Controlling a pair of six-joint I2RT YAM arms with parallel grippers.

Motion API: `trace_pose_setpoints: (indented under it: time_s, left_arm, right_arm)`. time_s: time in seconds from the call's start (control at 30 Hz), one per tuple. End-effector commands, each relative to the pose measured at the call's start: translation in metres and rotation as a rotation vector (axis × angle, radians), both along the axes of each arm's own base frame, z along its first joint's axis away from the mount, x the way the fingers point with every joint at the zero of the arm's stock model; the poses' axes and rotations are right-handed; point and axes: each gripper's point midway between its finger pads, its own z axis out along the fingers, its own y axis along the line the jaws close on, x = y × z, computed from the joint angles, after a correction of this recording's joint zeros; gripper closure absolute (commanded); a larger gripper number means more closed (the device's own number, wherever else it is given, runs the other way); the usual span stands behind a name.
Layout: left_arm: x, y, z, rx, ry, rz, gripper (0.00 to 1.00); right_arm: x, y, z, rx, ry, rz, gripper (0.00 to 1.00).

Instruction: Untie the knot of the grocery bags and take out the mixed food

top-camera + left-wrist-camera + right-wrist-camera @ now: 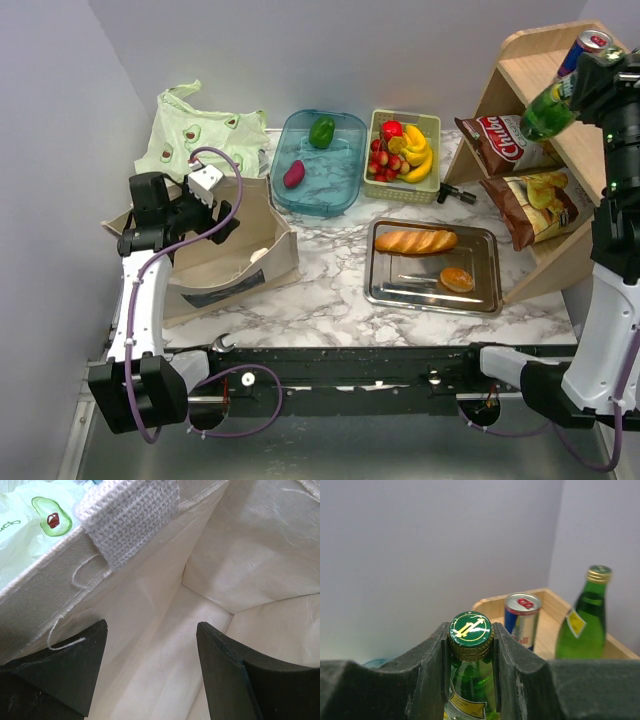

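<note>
The beige canvas tote stands open at the left, and my left gripper reaches down into it. In the left wrist view that gripper is open over the tote's bare inner wall, with nothing between its fingers. The pale green bag lies crumpled behind the tote; its knot is out of view. At the wooden shelf, my right gripper is shut on the neck of a green bottle, just under the cap. A second green bottle stands on the shelf.
A clear blue tub holds a green pepper and a magenta vegetable. A basket holds strawberries and bananas. Crisp bags lie in the shelf below a can. A metal tray holds bread.
</note>
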Motion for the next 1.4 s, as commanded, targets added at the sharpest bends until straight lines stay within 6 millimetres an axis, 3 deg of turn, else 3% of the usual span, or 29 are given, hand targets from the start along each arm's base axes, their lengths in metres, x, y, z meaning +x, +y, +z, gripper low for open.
trace_pose_setpoints:
  time_s: [0.0, 0.23, 0.57, 0.73, 0.97, 1.2, 1.23, 1.37]
  left_arm:
    - [0.01, 0.002, 0.006, 0.009, -0.022, 0.015, 0.28]
    - [0.012, 0.003, 0.006, 0.011, -0.026, 0.019, 0.29]
    - [0.019, 0.002, 0.013, -0.011, -0.02, 0.022, 0.3]
    - [0.023, 0.003, 0.015, -0.014, -0.018, 0.028, 0.3]
    - [0.03, 0.002, 0.015, -0.042, 0.001, 0.038, 0.31]
    - [0.031, 0.003, 0.008, -0.053, 0.029, 0.054, 0.32]
    - [0.031, 0.003, 0.008, -0.055, 0.029, 0.053, 0.32]
    - [0.032, 0.004, 0.009, -0.05, 0.027, 0.06, 0.31]
  right_arm:
    - [-0.053, -0.03, 0.063, 0.09, -0.244, -0.141, 0.99]
    - [-0.06, -0.059, 0.072, 0.1, -0.282, -0.286, 0.99]
    - [-0.045, -0.129, 0.065, 0.111, -0.265, -0.581, 0.99]
    - [-0.034, -0.143, 0.06, 0.049, -0.224, -0.664, 0.99]
    - [-0.018, -0.169, 0.035, 0.002, -0.148, -0.803, 0.99]
    - [-0.01, -0.181, 0.031, 0.007, -0.137, -0.845, 0.99]
    - [-0.009, -0.182, 0.031, 0.01, -0.142, -0.845, 0.97]
    - [-0.003, -0.181, 0.03, 0.017, -0.143, -0.827, 0.66]
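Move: The right hand holds the green bottle by its neck, high up. The free spot on the shelf top lies about 4 cm ahead of this hand, 18 to its right and 20 below; the standing bottle is some 12 cm ahead, 17 to the right, its middle 10 below; the can is about 17 ahead, 8 right and 14 below. From the left hand, the free spot is about level forward, roughly 75 cm right and 20 higher. Swing the right gripper about 18 cm to the right, bringing the held bottle in close to the near side of the standing bottle, and turn the wrist some 45 degrees clockwise as you go. Keep the fingers shut on the neck and sink only about 2 cm. Ease the open left gripper a couple of centimetres forward at the cloth bag. ##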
